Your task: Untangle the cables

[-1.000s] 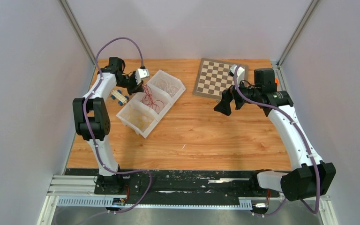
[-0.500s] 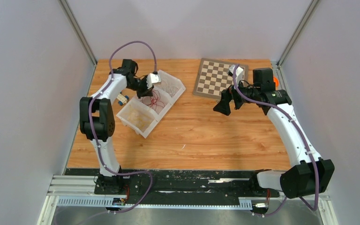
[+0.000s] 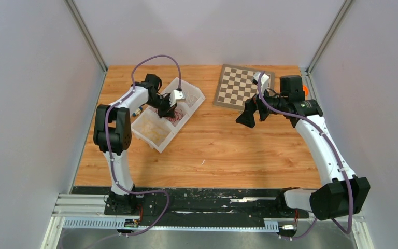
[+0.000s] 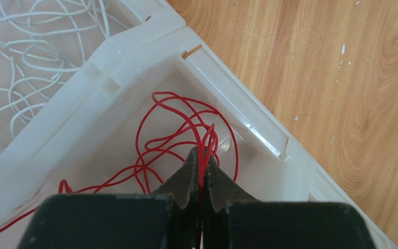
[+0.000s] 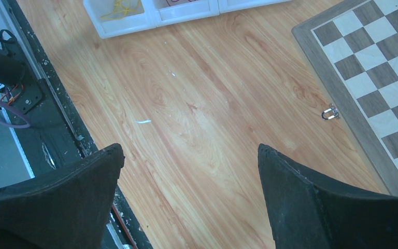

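Observation:
Thin red cables [image 4: 176, 124] lie looped in the middle compartment of a white plastic tray [image 4: 249, 124]. My left gripper [image 4: 202, 155] hangs over that compartment, shut on a couple of red strands that run down between its fingertips. White cables [image 4: 31, 62] fill the neighbouring compartment. In the top view the left gripper [image 3: 166, 109] is over the tray [image 3: 160, 144], with the yellow cables [image 3: 153, 132] in the near compartment. My right gripper [image 3: 246, 119] is open above bare wood, far from the tray, with nothing between its fingers [image 5: 300, 192].
A chessboard [image 3: 241, 85] lies at the back right, its near edge beside the right gripper. A small blue-and-white object [image 3: 137, 110] sits on the table left of the tray. Grey walls close in both sides and the back.
The left arm has shifted a little and come lower over the tray's middle compartment, gripper shut throughout. The right arm has not moved.

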### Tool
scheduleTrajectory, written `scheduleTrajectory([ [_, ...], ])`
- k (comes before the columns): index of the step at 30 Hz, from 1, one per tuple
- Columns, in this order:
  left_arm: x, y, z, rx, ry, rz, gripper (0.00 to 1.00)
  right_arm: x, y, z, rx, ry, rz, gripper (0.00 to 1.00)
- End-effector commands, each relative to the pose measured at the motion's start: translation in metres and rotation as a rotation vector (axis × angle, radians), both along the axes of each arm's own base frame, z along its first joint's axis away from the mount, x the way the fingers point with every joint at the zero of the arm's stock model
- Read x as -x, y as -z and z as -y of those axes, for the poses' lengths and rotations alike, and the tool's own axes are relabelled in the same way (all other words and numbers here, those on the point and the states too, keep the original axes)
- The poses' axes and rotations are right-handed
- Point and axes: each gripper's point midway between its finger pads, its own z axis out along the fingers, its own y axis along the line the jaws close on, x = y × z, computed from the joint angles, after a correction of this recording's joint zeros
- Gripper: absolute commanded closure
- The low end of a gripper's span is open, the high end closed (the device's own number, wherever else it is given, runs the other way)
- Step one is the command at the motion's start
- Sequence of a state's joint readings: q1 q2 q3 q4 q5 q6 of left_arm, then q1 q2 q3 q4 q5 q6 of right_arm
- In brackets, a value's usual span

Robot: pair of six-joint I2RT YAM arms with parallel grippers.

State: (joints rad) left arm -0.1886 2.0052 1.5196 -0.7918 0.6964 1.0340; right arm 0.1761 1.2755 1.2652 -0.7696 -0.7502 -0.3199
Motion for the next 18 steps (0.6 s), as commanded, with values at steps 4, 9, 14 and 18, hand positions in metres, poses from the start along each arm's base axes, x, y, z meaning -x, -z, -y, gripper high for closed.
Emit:
scheduleTrajectory([
  [4,-0.015,-0.020,-0.020,0.011,-0.083,0.008,0.71,0.004,-0.016,-0.001,-0.011,-0.016,0.053,0.00],
  [9,-0.012,-0.056,-0.021,0.044,-0.084,0.063,0.37,0.007,-0.014,-0.001,-0.010,-0.021,0.051,0.00],
  [14,-0.003,-0.086,-0.020,0.052,-0.080,0.078,0.03,0.006,-0.017,-0.002,-0.014,-0.028,0.058,0.00],
  [18,0.003,-0.110,-0.025,0.049,-0.098,0.094,0.00,0.005,-0.019,-0.002,-0.014,-0.031,0.067,0.00],
])
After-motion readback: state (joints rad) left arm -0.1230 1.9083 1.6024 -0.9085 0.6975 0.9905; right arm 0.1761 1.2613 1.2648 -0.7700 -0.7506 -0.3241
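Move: The left hand's shut fingers already hold the red cable in the box's middle compartment; the coil lies about 3 cm below them and 2 cm to the right. The white cable is some 8 cm ahead and 7 cm right, the yellow cable roughly 6 cm back and 8 cm left, the toy car about 3 cm ahead and 15 cm left. From the idle right hand, the red cable lies some 9 cm ahead, 32 cm left and 20 cm below. Letting go of the red cable, the left hand opens wide, eases left, then rises about 6 cm. ##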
